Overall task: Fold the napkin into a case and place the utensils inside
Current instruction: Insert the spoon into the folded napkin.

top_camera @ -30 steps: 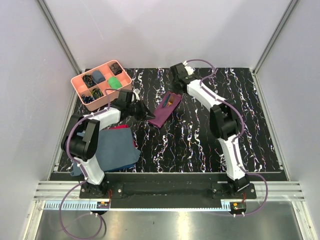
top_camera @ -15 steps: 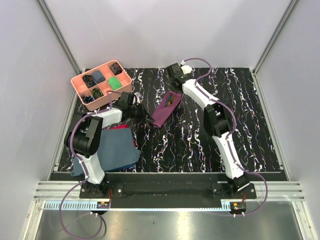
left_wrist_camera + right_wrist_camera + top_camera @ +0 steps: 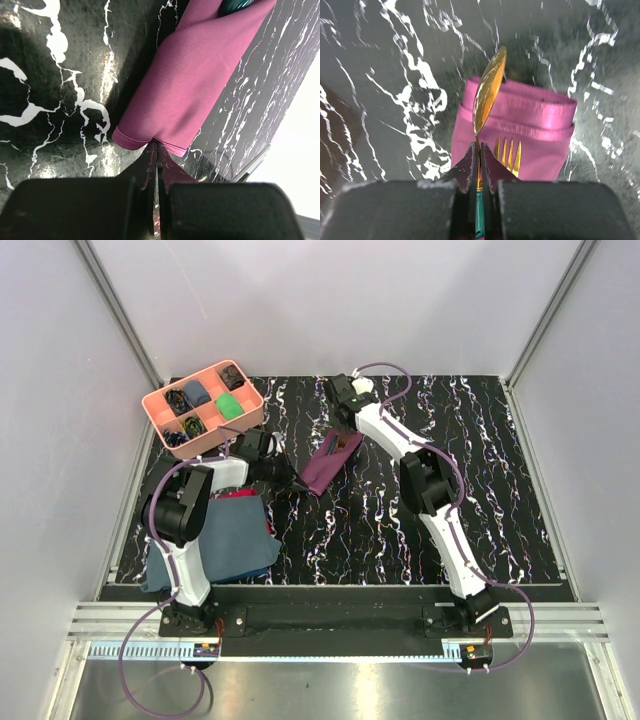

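Note:
The napkin, folded into a narrow plum-purple case [image 3: 331, 464], lies slanted mid-table. At the case's [image 3: 195, 85] near end my left gripper [image 3: 156, 144] is shut, its tips pinching the hem. A dark green handle end [image 3: 235, 5] pokes out at the far end. Above the far opening of the case [image 3: 535, 125], my right gripper [image 3: 480, 150] is shut on a spoon [image 3: 487, 95], one of the utensils. Its golden bowl points forward, tilted over the cloth, and its green handle sits between the jaws. A golden fork [image 3: 509, 152] lies on the case with its tines showing.
A pink compartment tray [image 3: 151, 406] with small dark and green items stands at the back left. A slate-blue cloth [image 3: 235, 540] and a small red cloth [image 3: 242, 496] lie under the left arm at the front left.
My left gripper has closed at the case's near end and moved down. The right gripper with the spoon has moved down above the case's far end.

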You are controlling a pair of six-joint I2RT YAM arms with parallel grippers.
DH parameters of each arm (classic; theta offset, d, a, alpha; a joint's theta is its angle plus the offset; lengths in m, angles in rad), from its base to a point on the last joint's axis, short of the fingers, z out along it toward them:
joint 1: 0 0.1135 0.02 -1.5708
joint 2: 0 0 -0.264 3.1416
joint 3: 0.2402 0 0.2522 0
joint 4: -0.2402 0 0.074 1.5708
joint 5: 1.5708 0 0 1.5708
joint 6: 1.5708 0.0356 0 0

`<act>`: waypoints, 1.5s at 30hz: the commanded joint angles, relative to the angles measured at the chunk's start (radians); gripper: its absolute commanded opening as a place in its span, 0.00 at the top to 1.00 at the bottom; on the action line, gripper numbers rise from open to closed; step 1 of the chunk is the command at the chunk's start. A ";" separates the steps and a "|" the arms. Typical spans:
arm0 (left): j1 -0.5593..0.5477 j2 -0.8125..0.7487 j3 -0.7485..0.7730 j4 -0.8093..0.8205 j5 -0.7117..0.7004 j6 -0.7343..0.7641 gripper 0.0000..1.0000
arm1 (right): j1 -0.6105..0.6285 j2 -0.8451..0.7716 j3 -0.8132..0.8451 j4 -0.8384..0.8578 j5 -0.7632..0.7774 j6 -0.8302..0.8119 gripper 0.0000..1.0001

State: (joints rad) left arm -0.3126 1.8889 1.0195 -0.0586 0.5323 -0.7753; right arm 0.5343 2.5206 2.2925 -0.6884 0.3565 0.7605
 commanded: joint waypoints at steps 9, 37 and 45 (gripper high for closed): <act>-0.016 0.010 0.019 0.045 -0.023 0.016 1.00 | 0.056 -0.103 -0.085 -0.046 -0.004 0.086 1.00; -0.023 -0.028 0.004 0.049 -0.026 0.022 1.00 | 0.075 -0.187 -0.185 -0.060 -0.080 0.085 0.63; -0.022 -0.082 0.017 0.011 -0.057 0.040 0.94 | 0.075 -0.253 -0.206 -0.071 -0.038 0.007 0.50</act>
State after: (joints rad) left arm -0.3328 1.8881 1.0195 -0.0544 0.5125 -0.7696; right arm 0.5976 2.3699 2.0857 -0.7536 0.2718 0.8356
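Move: Behind the right hand, which already pinches the spoon by its neck, the pocket mouth of the folded napkin lies about 6 cm back, 1 cm left and 3 cm lower. The fork's head is about 1 cm ahead of this hand, 3 cm right and 3 cm below; the napkin's far flap is some 6 cm ahead and 5 cm right. From the left hand, whose shut fingertips are on the napkin's near hem, the mouth is about 10 cm ahead and 7 cm right. Sliding the spoon handle-first into the pocket, the right hand draws back about 7 cm and 2 cm left, sinking some 2.5 cm at the start and tipping about 10 degrees more steeply down. It then opens its fingers to about half, lets go of the spoon and rises nearly 3 cm. The left hand stays with shut fingertips pressing on the near hem. ##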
